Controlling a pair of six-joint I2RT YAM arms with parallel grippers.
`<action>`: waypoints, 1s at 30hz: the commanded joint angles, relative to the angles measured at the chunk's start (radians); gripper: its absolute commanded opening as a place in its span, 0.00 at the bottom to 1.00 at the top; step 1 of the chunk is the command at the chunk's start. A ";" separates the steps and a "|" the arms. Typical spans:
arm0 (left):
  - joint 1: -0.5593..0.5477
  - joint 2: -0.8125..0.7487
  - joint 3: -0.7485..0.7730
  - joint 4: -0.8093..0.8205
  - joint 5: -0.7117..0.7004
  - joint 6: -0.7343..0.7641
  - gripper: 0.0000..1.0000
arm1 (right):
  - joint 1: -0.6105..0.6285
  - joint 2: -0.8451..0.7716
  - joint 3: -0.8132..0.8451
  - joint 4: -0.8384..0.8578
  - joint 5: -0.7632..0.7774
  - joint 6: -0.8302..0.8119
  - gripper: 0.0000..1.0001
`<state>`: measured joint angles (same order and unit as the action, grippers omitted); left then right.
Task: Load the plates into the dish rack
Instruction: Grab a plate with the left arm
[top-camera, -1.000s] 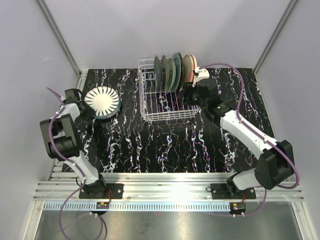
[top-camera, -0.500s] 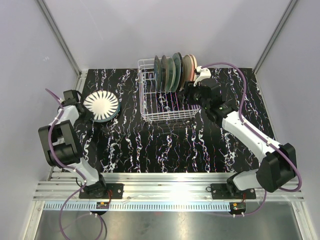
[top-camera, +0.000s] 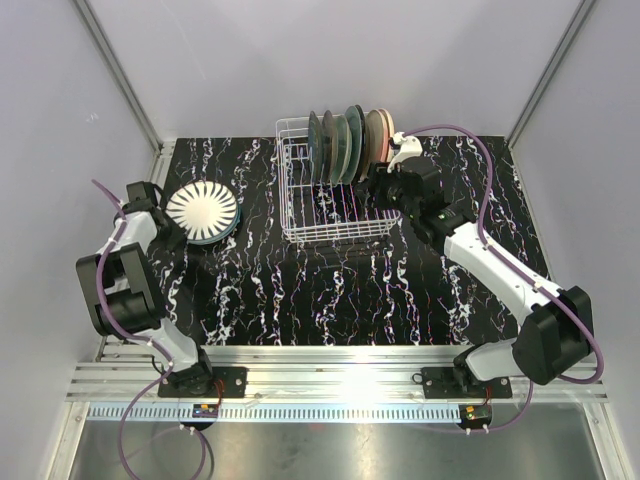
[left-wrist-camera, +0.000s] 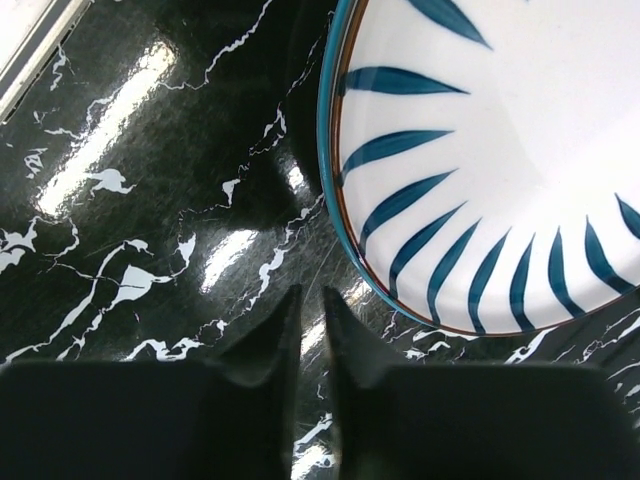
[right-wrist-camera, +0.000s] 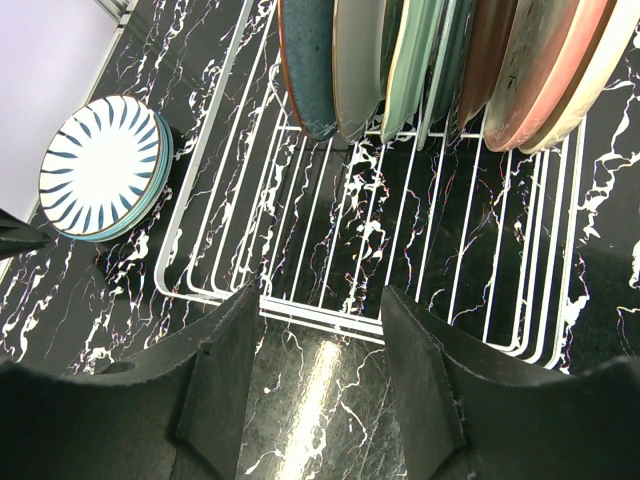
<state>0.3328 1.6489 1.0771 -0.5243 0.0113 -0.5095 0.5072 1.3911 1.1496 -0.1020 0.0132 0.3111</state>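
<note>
A white plate with blue radial stripes and a teal rim (top-camera: 203, 211) (left-wrist-camera: 500, 150) (right-wrist-camera: 100, 165) lies flat on the black marbled table at the left. My left gripper (top-camera: 172, 236) (left-wrist-camera: 311, 292) sits low at its near-left edge, just clear of the rim. Its jaws are almost together, with a thin gap and nothing between them. Several plates (top-camera: 345, 145) (right-wrist-camera: 400, 60) stand on edge in the back of the white wire dish rack (top-camera: 300, 215) (right-wrist-camera: 215, 150). My right gripper (top-camera: 378, 186) (right-wrist-camera: 322, 295) hovers open and empty over the rack's right side.
The rack's front slots (right-wrist-camera: 330, 230) hold nothing. A metal rail (left-wrist-camera: 30, 55) runs along the table's left edge, close to my left arm. White enclosure walls stand on three sides.
The left gripper's jaws have narrowed to a thin gap and the left arm has shifted slightly by the striped plate. The right arm has barely shifted.
</note>
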 joint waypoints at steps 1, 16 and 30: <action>0.005 -0.055 -0.008 0.026 0.021 0.005 0.23 | -0.007 -0.029 0.019 0.025 -0.010 0.006 0.59; 0.005 -0.034 -0.052 0.245 0.191 -0.017 0.99 | -0.009 0.000 0.029 0.021 -0.010 -0.001 0.60; 0.005 0.103 -0.011 0.294 0.203 -0.026 0.99 | -0.022 0.043 0.038 0.024 -0.012 -0.001 0.60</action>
<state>0.3328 1.7416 1.0344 -0.2859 0.1917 -0.5316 0.4934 1.4361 1.1515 -0.1024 0.0132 0.3107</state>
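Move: Just beyond the nearly shut left fingers, the striped white top plate has its middle some 9 cm ahead, 6 cm right and 4 cm below. The stack of plates under it sits about 9 cm ahead, 7 cm right and 6 cm below that hand; the dish rack is roughly 13 cm ahead and 43 cm right of it. From the right hand the top plate lies about 48 cm left, 7 cm ahead and 20 cm lower. Opening wide from nearly shut, the left hand first arcs up about 3 cm while starting forward and right, then sinks nearly 5 cm as it keeps on forward, coming to the top plate's near-left rim with one finger outside and the other over its face. The fingers swing some 10 degrees outward; the right hand late on dips about 2 cm. ##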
